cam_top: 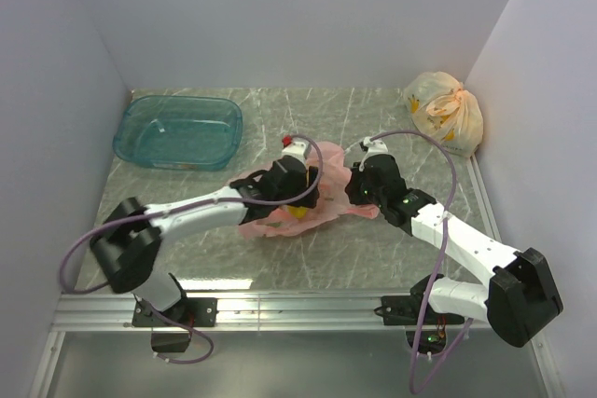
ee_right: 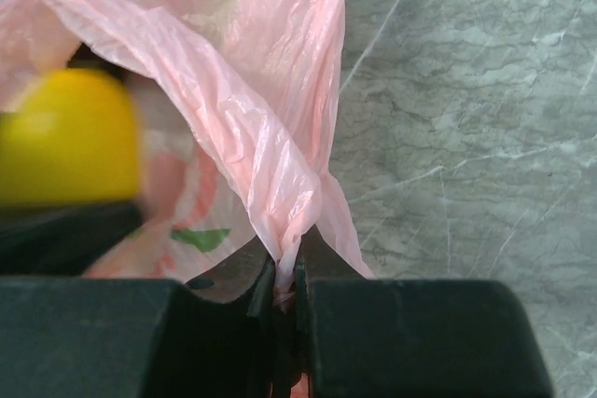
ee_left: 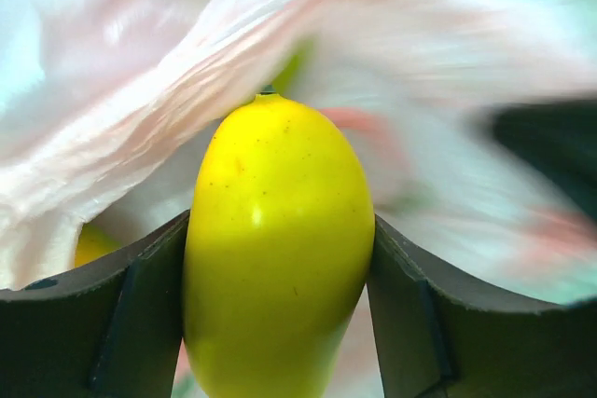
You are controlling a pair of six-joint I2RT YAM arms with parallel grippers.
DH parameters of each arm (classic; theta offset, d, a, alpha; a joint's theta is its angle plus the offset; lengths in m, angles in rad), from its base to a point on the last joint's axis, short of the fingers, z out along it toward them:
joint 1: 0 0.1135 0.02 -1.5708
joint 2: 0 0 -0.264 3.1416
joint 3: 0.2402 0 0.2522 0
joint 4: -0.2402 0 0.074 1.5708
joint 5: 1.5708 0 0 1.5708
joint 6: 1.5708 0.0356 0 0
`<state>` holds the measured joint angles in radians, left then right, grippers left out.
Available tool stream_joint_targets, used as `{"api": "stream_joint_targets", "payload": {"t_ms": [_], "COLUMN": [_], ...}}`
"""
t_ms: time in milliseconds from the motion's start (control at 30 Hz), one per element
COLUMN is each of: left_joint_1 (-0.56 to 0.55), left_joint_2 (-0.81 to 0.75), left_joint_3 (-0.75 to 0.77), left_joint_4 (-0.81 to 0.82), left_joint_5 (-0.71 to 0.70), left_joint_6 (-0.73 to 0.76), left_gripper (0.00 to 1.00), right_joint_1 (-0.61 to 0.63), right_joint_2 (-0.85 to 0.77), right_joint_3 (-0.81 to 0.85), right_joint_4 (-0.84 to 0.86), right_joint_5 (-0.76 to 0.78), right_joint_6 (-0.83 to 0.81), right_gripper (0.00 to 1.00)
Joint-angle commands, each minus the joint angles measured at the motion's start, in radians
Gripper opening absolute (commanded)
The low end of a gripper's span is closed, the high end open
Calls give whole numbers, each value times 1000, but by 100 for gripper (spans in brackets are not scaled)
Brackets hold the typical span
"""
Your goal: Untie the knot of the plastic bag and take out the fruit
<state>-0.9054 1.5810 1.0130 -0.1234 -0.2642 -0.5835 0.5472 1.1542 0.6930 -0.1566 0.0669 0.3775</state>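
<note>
The pink plastic bag [cam_top: 328, 213] lies crumpled mid-table, its mouth open. My left gripper [cam_top: 297, 195] reaches into it. In the left wrist view both fingers [ee_left: 140, 314] press the sides of a yellow oblong fruit [ee_left: 280, 184], so the left gripper [ee_left: 280, 230] is shut on it, with bag film [ee_left: 140, 118] draped behind. The same yellow fruit [ee_right: 70, 137] shows blurred in the right wrist view. My right gripper [cam_top: 359, 188] [ee_right: 284, 272] is shut on a gathered fold of the plastic bag [ee_right: 270, 137] at its right edge. An orange-yellow piece [ee_left: 93, 244] peeks out beside the left finger.
A blue translucent tub [cam_top: 177, 130] stands at the back left. A pale yellow bag with orange print [cam_top: 446, 111], tied, sits in the back right corner. The grey marbled table [ee_right: 466, 90] is walled on three sides.
</note>
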Motion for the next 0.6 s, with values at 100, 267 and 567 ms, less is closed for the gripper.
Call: {"api": "stream_joint_targets", "payload": {"t_ms": [100,267,567], "left_joint_1": [26,181,699], "left_joint_2": [-249,-315,-66], "left_joint_3": [7,50,268], "left_joint_4": [109,116,-100], "left_joint_5": [250,220,8], "left_joint_6": [63,28,-117], "left_gripper": [21,20,20], "right_joint_1": [5,5,7], "right_joint_2": [4,-4,-56], "right_joint_3": [-4,-4,-16], "right_joint_4": [48,40,40], "right_joint_5": [25,24,-10], "right_joint_6": [1,-3,-14], "right_gripper": [10,8,8]}}
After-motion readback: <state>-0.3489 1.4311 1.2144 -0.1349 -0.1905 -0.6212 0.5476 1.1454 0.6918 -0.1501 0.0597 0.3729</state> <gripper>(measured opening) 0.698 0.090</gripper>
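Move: Behind and above the middle of the open plastic bag, the left hand already grips a yellow fruit; the bag's middle is about 4 cm ahead and some 9 cm below. The fruit's goal, the teal basin, lies roughly 33 cm to this hand's left, 21 cm farther out and 8 cm lower. Still in the bag, a green pear lies around 7 cm ahead, 3 cm right and 8 cm down. From the right hand the basin is about 48 cm left and 22 cm out, 9 cm lower. Lifting first, the left hand keeps its grip on the yellow fruit and draws it almost straight up out of the bag, then swings fast left and forward towards the teal basin, ending some 15 cm higher, with the wrist turned about 30 degrees counter-clockwise and the fingers tipped up a little. The right hand stays put, still pinching the bag's right side. ##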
